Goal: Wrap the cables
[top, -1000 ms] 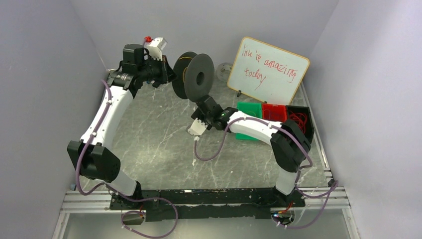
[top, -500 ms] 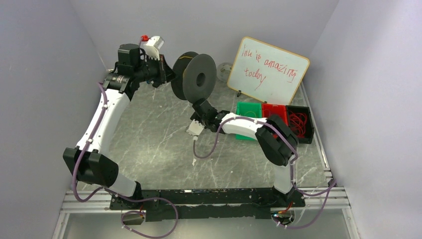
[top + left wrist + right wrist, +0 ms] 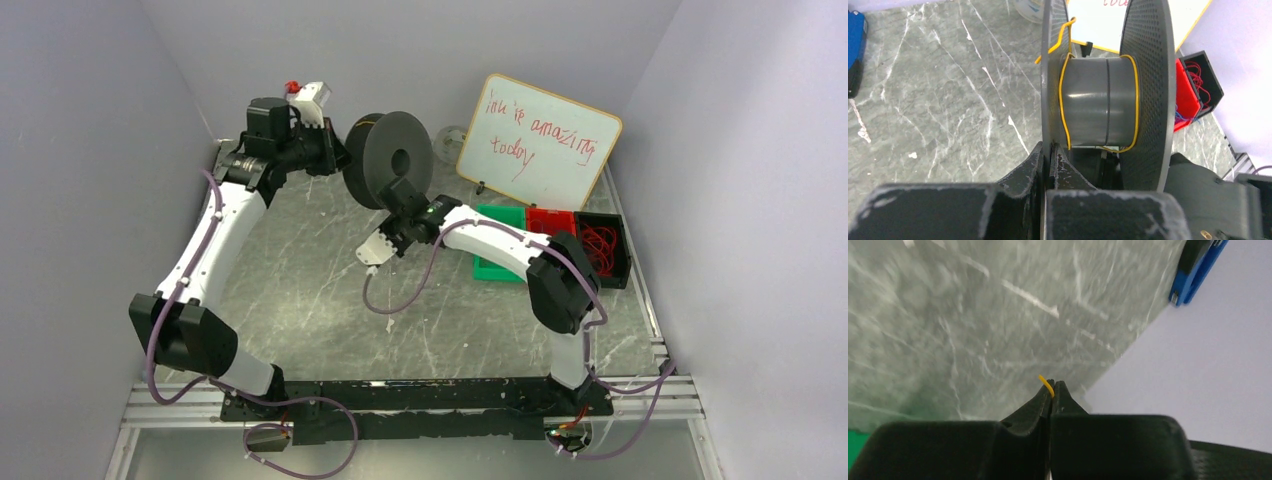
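A black spool (image 3: 395, 160) is held up off the table on its side. My left gripper (image 3: 1050, 150) is shut on its left flange (image 3: 1047, 75), also visible from above as my left gripper (image 3: 338, 155). The yellow cable (image 3: 1063, 95) runs loosely round the grey hub, and one end sticks out past the flange rim. My right gripper (image 3: 1051, 386) is shut on a short yellow tip of the cable (image 3: 1046, 382). From above, my right gripper (image 3: 400, 193) sits right below the spool. The cable's run between spool and right gripper is hidden.
A whiteboard (image 3: 538, 140) leans at the back right. In front of it stand a green bin (image 3: 497, 222), a red bin (image 3: 548, 222) and a black bin (image 3: 603, 245) with red wires. A clear jar (image 3: 450, 138) stands behind the spool. A blue object (image 3: 1198, 270) lies by the wall.
My right gripper has moved slightly down and left to the spool's underside and shut on the cable's end. The left arm and spool shifted slightly.
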You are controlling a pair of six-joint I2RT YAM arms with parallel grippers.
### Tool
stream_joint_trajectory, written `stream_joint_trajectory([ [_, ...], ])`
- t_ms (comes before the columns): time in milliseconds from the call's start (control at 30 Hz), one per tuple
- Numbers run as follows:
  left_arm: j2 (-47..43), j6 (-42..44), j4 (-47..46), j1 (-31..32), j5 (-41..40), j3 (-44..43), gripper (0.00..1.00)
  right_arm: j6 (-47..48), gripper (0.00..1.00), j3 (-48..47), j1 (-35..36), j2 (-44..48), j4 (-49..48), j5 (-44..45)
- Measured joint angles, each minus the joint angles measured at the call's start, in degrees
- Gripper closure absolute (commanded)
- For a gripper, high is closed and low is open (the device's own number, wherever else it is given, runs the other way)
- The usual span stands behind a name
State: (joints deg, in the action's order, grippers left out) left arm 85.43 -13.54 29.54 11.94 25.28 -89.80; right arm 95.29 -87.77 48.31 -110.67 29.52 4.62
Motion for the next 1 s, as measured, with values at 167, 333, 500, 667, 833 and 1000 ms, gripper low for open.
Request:
stream_joint_trajectory([
  [167,-0.22,-3.50,-2.43,0.96,-2.60,3.32,0.98,-11.43,1.00,-4.28,0.13,0.94,6.05,-13.57],
  [333,-0.22,-4.87,-2.60,2.45,-4.83,6.14,0.98,-20.22,1.00,-4.07,-0.92,1.07,7.54,-24.20],
  [500,-0.17,-6.38,-3.54,3.41,-7.72,7.54,0.97,-27.56,1.00,-4.07,-3.58,1.07,7.10,-32.30],
  [667,0.09,-7.19,-6.73,4.46,-10.69,8.59,0.98,-37.13,1.00,-3.34,-6.34,1.07,3.08,-37.57],
  [833,0.94,-6.40,-10.01,6.75,-14.16,10.01,0.97,-49.35,1.00,1.09,-8.87,1.11,-4.35,-42.27],
  [1000,1.84,-6.16,-13.03,8.50,-16.20,11.13,0.98,-63.19,1.00,4.37,-11.54,1.11,-11.04,-48.65],
])
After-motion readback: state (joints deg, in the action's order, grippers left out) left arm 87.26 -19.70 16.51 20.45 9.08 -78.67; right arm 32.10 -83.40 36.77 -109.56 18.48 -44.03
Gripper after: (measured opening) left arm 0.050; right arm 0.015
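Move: The spool is held by its left flange, its middle about 7 cm right, 3 cm ahead and 3 cm below the left hand. From the right hand, which holds the yellow cable end, the spool is some 4 cm ahead, 2 cm left and 15 cm up; the green box lies roughly 20 cm right, 1 cm back and 12 cm down. That cable end is about 9 cm right, 3 cm back and 18 cm below the left hand. The spool, still pinched at its left flange rim, is lowered by the left hand about 6 cm, shifting some 3 cm right as well and turning slightly counter-clockwise. Keeping the cable end shut in its fingers, the right hand draws it back about 6 cm and a little left on the near side below the spool, then mostly stays there while the wrist swings on, some 80 degrees in all, from pointing steeply down to pointing left. ##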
